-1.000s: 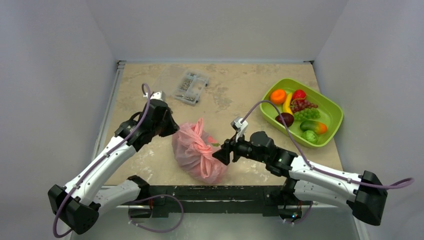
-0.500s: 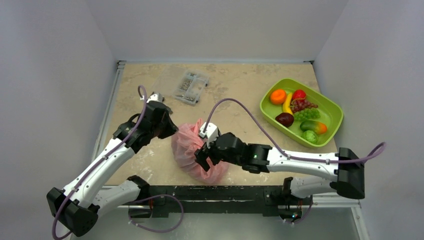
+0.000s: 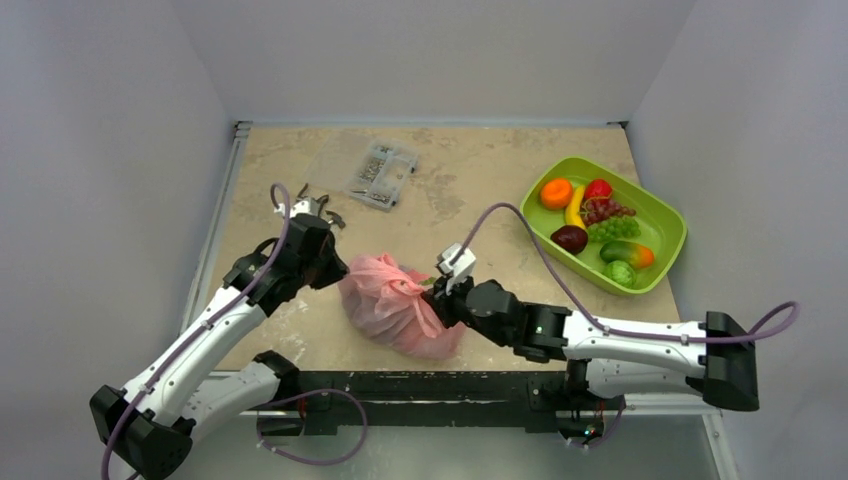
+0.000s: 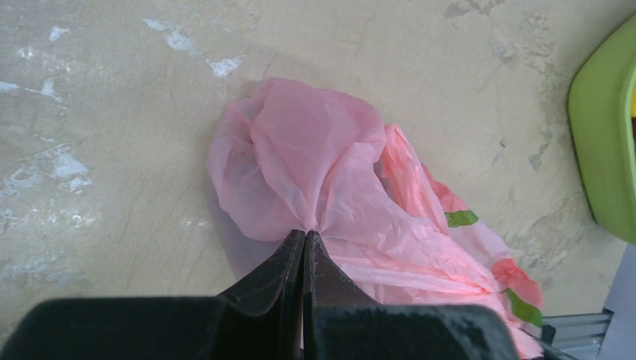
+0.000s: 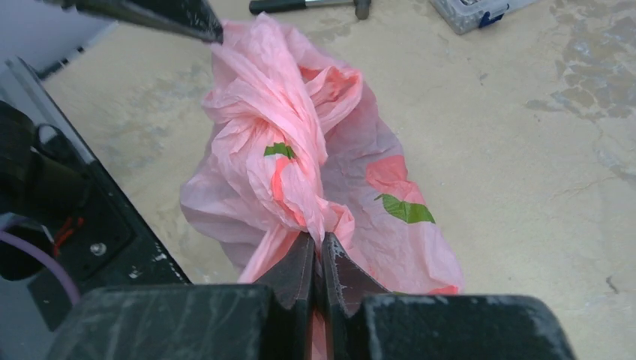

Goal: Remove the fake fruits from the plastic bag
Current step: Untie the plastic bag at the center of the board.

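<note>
The plastic bag (image 3: 392, 308), crumpled pink film with red and green prints, lies on the table near the front edge between both arms. My left gripper (image 3: 338, 272) is shut on a pinch of film at the bag's left end (image 4: 305, 234). My right gripper (image 3: 437, 300) is shut on a twisted fold at its right side (image 5: 319, 241). The film is gathered into tight pleats at both pinches. What is inside the bag does not show. The fake fruits lie in the lime-green tray (image 3: 668, 222): orange (image 3: 556, 193), strawberry (image 3: 598, 189), banana (image 3: 575, 208), grapes (image 3: 612, 229), plum (image 3: 569, 238), mango (image 3: 628, 253).
A clear compartment box of screws (image 3: 383, 173) sits at the back left. A small hammer-like tool (image 5: 307, 5) lies behind the left gripper. The black front rail (image 3: 430, 385) runs just in front of the bag. The tray's edge (image 4: 600, 127) shows at the right of the left wrist view.
My right gripper went from open beside the bag, reached over it, then drew back right and shut on a fold. The left gripper shifted slightly left; the bag now lies lower and more stretched.
</note>
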`<state>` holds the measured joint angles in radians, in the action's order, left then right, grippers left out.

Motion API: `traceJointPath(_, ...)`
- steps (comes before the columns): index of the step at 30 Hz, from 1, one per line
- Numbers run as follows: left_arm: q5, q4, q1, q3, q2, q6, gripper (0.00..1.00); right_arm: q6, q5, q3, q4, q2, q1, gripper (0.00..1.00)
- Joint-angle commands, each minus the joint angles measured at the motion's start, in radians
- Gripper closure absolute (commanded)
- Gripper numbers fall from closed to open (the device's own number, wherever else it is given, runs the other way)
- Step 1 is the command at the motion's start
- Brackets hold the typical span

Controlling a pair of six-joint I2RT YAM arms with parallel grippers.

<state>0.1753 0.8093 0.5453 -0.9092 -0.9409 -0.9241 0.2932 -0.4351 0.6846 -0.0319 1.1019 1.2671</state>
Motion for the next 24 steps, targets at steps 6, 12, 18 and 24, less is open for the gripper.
traceJointPath(6,-0.051,0.007,-0.004,0.175,0.211,0.091,0.59,0.197,0.205,-0.167,-0.355,-0.124,-0.115,1.0)
traceJointPath(12,-0.1,0.064,-0.003,0.052,0.244,0.231,0.21,0.125,0.251,-0.155,-0.289,-0.117,-0.124,1.0)
traceJointPath(18,-0.059,0.045,0.135,-0.136,0.087,0.365,0.18,0.123,0.308,-0.178,-0.31,-0.128,-0.124,1.0)
traceJointPath(24,-0.061,0.068,0.204,-0.271,-0.118,0.48,0.25,0.119,0.317,-0.168,-0.293,-0.129,-0.124,1.0)
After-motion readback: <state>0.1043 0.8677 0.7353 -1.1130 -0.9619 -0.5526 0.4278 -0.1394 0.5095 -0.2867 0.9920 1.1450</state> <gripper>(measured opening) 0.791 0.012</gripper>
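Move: Over the board's near left part, the left fingers are still pinching the bag's left end. The bag's knot lies about 11 cm to their right, 3 cm back and some 3 cm lower. Ahead of the left hand, the hammer lies roughly 7 cm out and 8 cm left, and the screw box about 20 cm out and 6 cm right, both about 13 cm down. From the right hand, gripping the bag's other side, the knot is about 6 cm left, 2 cm ahead, 2 cm lower. Drawing back and down some 5 cm, the left hand opens wide and lets go of the bag's end, then reverses and rises about 9 cm while swinging some 6 cm right over the bag, turning roughly 30 degrees clockwise with its fingers open. The right hand keeps its pinch, rising about a centimetre and rolling its left side up some 15 degrees. ##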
